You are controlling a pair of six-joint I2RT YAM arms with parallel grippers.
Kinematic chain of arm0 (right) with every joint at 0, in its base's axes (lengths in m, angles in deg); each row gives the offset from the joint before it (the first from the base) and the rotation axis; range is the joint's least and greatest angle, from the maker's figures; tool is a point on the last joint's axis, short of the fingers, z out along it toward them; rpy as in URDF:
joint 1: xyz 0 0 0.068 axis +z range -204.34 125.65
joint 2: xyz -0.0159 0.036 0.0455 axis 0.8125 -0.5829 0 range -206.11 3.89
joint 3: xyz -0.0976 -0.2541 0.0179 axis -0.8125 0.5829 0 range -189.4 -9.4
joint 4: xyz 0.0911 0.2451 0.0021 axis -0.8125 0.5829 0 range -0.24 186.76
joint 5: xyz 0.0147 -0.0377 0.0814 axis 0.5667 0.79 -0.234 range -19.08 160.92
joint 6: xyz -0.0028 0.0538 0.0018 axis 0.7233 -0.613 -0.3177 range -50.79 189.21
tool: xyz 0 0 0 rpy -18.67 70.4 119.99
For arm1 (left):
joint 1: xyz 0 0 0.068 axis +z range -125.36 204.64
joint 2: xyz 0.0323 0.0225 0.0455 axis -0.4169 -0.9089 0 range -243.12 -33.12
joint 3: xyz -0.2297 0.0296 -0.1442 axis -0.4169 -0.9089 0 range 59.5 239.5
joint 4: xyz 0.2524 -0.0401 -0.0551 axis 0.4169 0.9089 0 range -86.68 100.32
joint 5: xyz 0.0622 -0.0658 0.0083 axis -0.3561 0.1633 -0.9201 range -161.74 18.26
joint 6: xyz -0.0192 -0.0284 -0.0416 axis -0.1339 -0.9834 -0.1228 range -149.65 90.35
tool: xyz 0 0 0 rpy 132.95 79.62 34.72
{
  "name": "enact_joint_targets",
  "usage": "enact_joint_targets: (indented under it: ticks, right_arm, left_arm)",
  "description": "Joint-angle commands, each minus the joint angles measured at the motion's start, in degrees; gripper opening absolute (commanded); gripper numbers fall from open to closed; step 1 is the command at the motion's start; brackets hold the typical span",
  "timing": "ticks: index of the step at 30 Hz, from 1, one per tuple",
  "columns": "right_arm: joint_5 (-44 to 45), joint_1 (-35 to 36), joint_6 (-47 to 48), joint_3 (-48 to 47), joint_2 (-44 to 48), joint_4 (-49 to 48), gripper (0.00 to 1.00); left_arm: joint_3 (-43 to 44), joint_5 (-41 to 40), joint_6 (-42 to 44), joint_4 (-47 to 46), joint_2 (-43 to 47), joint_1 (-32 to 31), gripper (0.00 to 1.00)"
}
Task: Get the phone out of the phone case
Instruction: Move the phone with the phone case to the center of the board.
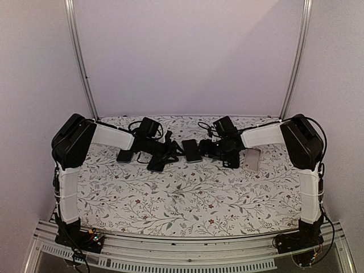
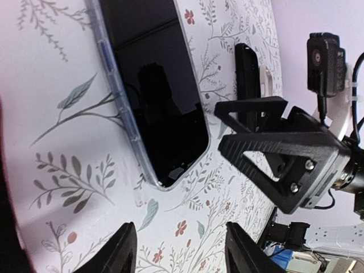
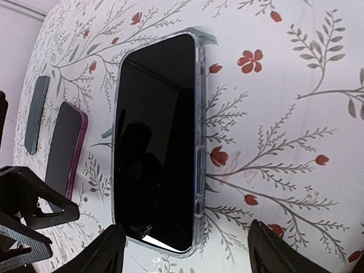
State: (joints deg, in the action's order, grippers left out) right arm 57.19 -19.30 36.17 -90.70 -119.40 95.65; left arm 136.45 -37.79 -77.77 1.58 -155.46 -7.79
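A black phone (image 1: 191,151) lies screen up in the middle of the floral cloth, still sitting in its clear phone case (image 3: 199,131). My left gripper (image 2: 181,253) is open just short of one end of the phone (image 2: 153,96), with only cloth between its fingertips. From the opposite long side, near the same end, my right gripper (image 3: 187,256) faces the phone (image 3: 153,148), open wide, its fingertips just short of that end and off the case. The clear case rim (image 2: 122,108) wraps the phone's edge. In the top view both grippers, left (image 1: 170,153) and right (image 1: 207,149), flank the phone closely.
A purple-cased phone (image 3: 65,153) and a grey-green phone (image 3: 37,114) lie behind my left gripper. A silver phone (image 1: 252,159) lies under my right arm, beside a black phone (image 2: 247,79). Another dark phone (image 1: 124,155) lies by my left arm.
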Motion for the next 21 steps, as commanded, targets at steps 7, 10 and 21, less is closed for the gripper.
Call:
enact_joint_targets:
  ticks: [7, 10, 21]
  right_arm:
    - [12.1, 4.6, 9.1, -12.7, -5.3, 13.8, 0.98]
    - [12.8, 5.6, 9.5, -16.2, -8.0, 16.6, 0.99]
    - [21.6, 8.6, 11.1, -26.6, -15.5, 26.5, 0.99]
  left_arm:
    - [-9.5, -3.4, 3.3, -2.7, 6.9, 4.1, 0.55]
    - [-11.2, -3.9, 3.8, -2.7, 7.5, 5.3, 0.55]
    - [-11.8, -3.0, 4.3, -3.2, 9.2, 7.0, 0.55]
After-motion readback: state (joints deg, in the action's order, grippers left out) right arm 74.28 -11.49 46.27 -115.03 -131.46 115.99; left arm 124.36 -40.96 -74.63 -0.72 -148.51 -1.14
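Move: The phone in its case has its middle about 6 cm ahead and 5 cm left of the right hand, some 2 cm below. From that hand, the purple-edged phone lies level with it, about 20 cm left; the black phone stands some 13 cm right and 3 cm ahead. From the left hand the cased phone is roughly 7 cm ahead and 7 cm right, the purple-edged phone 9 cm left and 2 cm ahead, both 4 cm lower. The right fingers come down astride the near half of the cased phone, one beside each long edge; whether they touch can't be seen. That hand opens from three-quarters to full, goes about 4 cm left, rising a little before sinking past its starting height, and tips some 20 degrees to point more steeply down. The left hand clears away about 7 cm left and slightly down, towards the purple-edged phone, half open. ##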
